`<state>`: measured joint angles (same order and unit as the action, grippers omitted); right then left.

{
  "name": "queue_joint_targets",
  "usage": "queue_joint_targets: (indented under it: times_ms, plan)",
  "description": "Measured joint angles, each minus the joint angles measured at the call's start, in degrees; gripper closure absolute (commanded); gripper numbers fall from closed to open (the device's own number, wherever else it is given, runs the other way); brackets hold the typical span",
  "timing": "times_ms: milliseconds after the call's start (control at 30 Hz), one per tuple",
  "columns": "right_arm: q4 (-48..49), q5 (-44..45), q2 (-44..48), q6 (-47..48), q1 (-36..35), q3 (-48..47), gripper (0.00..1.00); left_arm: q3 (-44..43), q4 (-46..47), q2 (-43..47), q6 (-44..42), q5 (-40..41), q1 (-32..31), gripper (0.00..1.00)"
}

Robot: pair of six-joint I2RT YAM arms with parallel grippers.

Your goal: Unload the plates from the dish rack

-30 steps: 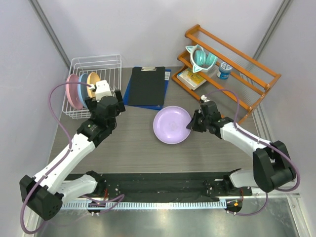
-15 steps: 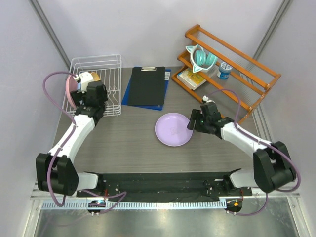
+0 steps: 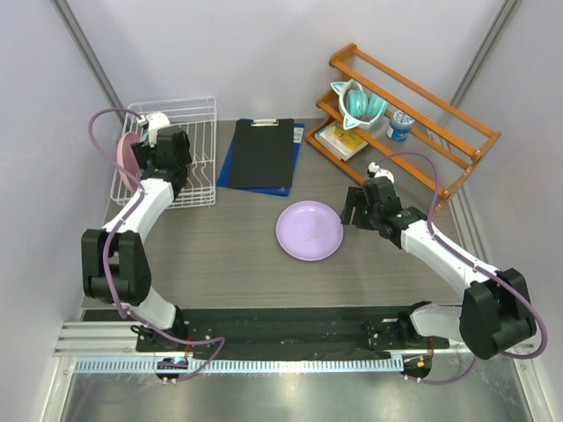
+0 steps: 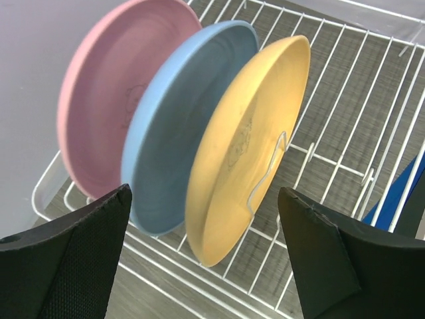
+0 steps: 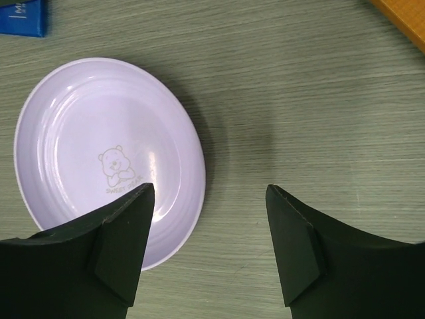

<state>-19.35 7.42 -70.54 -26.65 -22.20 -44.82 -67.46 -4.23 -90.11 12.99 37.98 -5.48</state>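
The lavender plate [image 3: 309,230] lies flat on the table, its bear print facing up in the right wrist view [image 5: 109,156]. My right gripper [image 3: 356,205] hovers open just above the plate's right rim [image 5: 209,188] and holds nothing. Three plates stand on edge in the white wire dish rack [image 3: 176,102]: pink [image 4: 113,86], light blue [image 4: 179,126] and orange [image 4: 246,133]. My left gripper [image 3: 167,151] is over the rack [image 4: 332,163], open [image 4: 204,199], its fingers wide to either side of the plates and touching none.
A black clipboard [image 3: 261,154] on a blue folder lies beside the rack. At the back right stands an orange wooden shelf [image 3: 440,119] with a teal cup [image 3: 359,103], a small can [image 3: 400,126] and a book [image 3: 339,139].
The right gripper set the tilted lavender plate down flat, opened and drew back a little. The left arm moved from the rack's front edge a little further back and left, over the plates in the rack.
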Motion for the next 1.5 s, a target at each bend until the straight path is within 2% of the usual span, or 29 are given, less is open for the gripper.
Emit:
queue_joint_targets:
  times_ms: [67,133,200,233,300,333,433,467,500,533,933,1167,1367,1500]
  plan:
    - [0.0,0.2,-1.3,0.1,0.2,-0.2,0.27,-0.3,0.5,-1.2,0.0,-0.5,0.0,0.17]
    - [0.0,0.2,-2.5,0.2,0.3,-0.3,0.27,-1.4,0.6,-2.9,0.0,-1.0,0.0,0.26]
    - [0.0,0.2,-3.7,0.4,0.5,-0.3,0.27,-2.1,0.9,-4.0,0.0,-1.4,0.0,0.29]
    - [0.0,0.2,-4.0,0.5,0.5,-0.3,0.28,-2.4,0.9,-4.5,0.0,-1.6,0.0,0.40]
    - [0.0,0.2,-4.8,0.7,0.7,-0.3,0.28,-3.5,1.0,-5.6,0.1,-1.6,0.0,0.47]
    - [0.0,0.2,-5.1,0.8,0.8,-0.3,0.28,-4.4,0.8,-6.4,-0.1,-1.5,0.1,0.62]
    - [0.1,0.2,-5.5,1.0,1.0,-0.3,0.28,-6.6,0.9,-8.3,-0.4,-1.1,0.3,0.84]
    - [0.1,0.2,-5.5,1.0,1.0,-0.3,0.28,-6.7,0.7,-8.4,-1.1,-0.6,0.3,0.85]
    - [0.1,0.2,-5.5,1.0,1.1,-0.3,0.28,-6.6,0.4,-8.4,-1.6,-0.1,0.3,0.90]
    - [0.1,0.2,-5.5,1.1,1.1,-0.3,0.28,-6.6,-0.1,-8.4,-2.8,0.8,0.4,1.00]
    - [0.5,0.0,-5.6,1.1,1.1,-0.3,0.27,-6.2,-2.3,-5.9,-6.6,3.7,0.5,1.00]
    - [-0.2,-0.1,-3.5,1.5,1.2,-0.4,0.26,-6.7,-5.1,2.5,-7.4,5.0,-0.2,1.00]
    - [-0.4,-3.2,-1.0,1.7,1.2,-2.2,0.24,-8.4,-9.9,12.8,-2.8,-0.8,-1.6,1.00]
    - [1.8,-8.8,-0.5,0.9,1.0,-3.6,0.23,-5.9,-12.4,19.6,3.6,-10.6,-1.6,1.00]
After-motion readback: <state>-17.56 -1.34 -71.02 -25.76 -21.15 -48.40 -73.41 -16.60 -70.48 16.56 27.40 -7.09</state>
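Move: The yellow plate stands in the dish rack, its near rim already between the left hand's open fingers; its middle is about 8 cm ahead, 2 cm right and 3 cm below. At roughly that height, the blue plate's middle is 7 cm ahead and 3 cm left, the pink plate's 6 cm ahead and 7 cm left. From the right hand the yellow plate is some 14 cm ahead, 43 cm left and 5 cm higher. Left hand pinches the yellow plate's near rim, lifts about 15 cm and draws back; right hand dips, rises. ##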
